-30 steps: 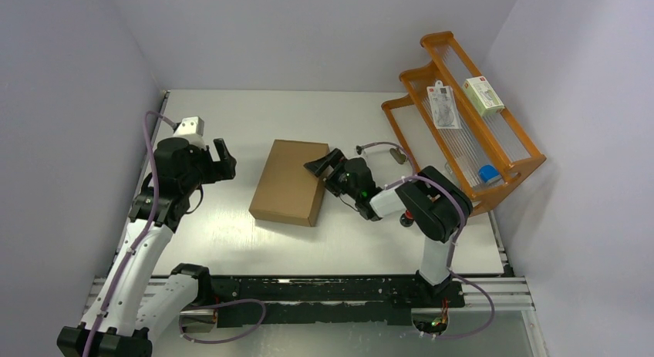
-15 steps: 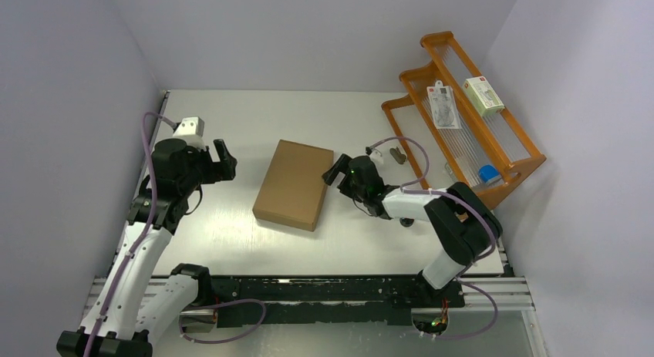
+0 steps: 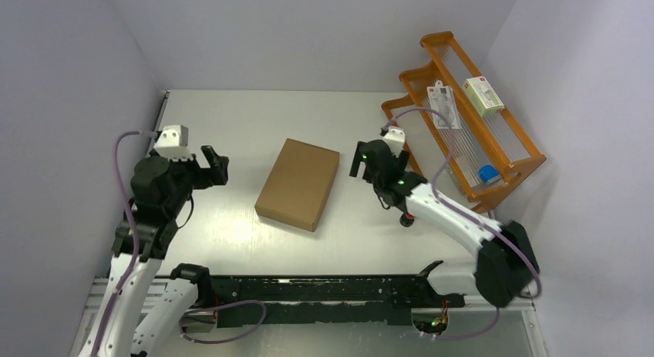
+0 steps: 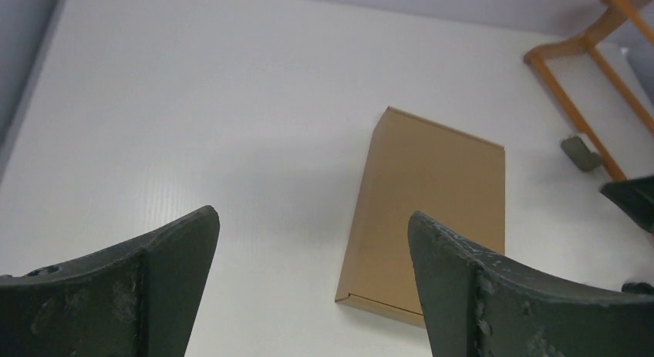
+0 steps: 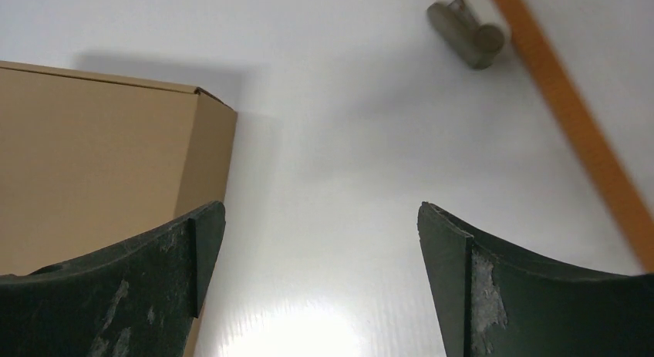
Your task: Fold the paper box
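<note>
The paper box (image 3: 298,183) lies shut and flat on the white table, a shallow brown cardboard mailer turned slightly askew. In the left wrist view the box (image 4: 432,210) sits ahead and to the right. My left gripper (image 3: 218,166) hovers to its left, open and empty, well apart from it (image 4: 312,214). To the right of the box's far corner is my right gripper (image 3: 362,163), also open and empty. In the right wrist view the box's corner (image 5: 92,164) shows beside the left finger, and only bare table lies between the tips (image 5: 321,207).
An orange wire rack (image 3: 463,118) stands at the right and holds a white-and-green carton (image 3: 483,95), a blister pack (image 3: 443,105) and a blue item (image 3: 487,173). A small grey cylinder (image 5: 466,35) lies by the rack's leg (image 5: 574,118). Walls close in on three sides.
My right gripper has drawn back from the box's right edge, moving right and away from it. The left arm has risen a little. The box has turned slightly.
</note>
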`<state>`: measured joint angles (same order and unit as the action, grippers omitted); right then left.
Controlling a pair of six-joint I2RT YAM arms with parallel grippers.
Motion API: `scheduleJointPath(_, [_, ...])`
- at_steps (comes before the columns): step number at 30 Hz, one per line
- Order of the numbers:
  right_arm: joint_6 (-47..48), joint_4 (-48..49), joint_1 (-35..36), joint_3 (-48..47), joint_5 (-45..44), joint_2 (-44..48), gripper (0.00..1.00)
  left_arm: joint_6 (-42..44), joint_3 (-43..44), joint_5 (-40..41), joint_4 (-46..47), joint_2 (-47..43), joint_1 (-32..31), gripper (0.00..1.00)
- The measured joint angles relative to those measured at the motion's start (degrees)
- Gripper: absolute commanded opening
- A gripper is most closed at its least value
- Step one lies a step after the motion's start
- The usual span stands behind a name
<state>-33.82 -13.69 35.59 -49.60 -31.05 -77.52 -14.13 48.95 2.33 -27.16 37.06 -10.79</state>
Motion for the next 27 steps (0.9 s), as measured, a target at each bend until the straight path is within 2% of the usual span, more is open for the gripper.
scheduleJointPath(8, [9.3, -2.3, 0.0, 3.7, -1.9, 27.6, 1.0, -0.4, 1.8, 6.7, -2.3, -10.4, -0.3, 0.97])
scheduleJointPath(13, [12.2, -3.3, 0.0, 3.7, -2.1, 39.5, 1.0, -1.3, 2.9, 11.9, -2.0, -18.2, -0.3, 0.97])
scheduleJointPath(19, [13.7, -4.9, 0.0, 4.0, -2.7, 45.5, 1.0, -1.3, -1.6, 16.5, 1.7, -25.9, -1.4, 0.97])
scheduleJointPath(23, [13.8, -4.2, 0.0, 7.7, -2.8, 49.0, 1.0, -1.1, -5.7, 17.1, 2.0, -25.9, -1.6, 0.97])
scheduleJointPath(27, [13.8, -4.3, 0.0, 8.4, -2.8, 48.8, 1.0, -1.0, -6.3, 17.1, 2.1, -24.7, -1.7, 0.97])
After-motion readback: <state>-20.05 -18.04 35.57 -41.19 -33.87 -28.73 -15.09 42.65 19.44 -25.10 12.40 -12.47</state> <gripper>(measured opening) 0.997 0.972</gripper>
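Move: The folded paper box lies free on the table, about 23 cm to the right hand's left, 4 cm back and 10 cm below. From that hand, a stapler lies some 8 cm ahead and 10 cm to the right, on the table, and a red-capped bottle stands roughly 14 cm back and 11 cm to the right. From the left hand the box is about 26 cm right, 4 cm ahead and 25 cm below. Away from the closed box, touching nothing, both open hands withdraw. The right climbs quickly by about 16 cm while drawing back and to its right, its fingers tipping up some 30 degrees. The left draws back and outward to its left while rising, easing partly down and forward again at the end; its fingers tip up and its wrist turns a little counter-clockwise. ##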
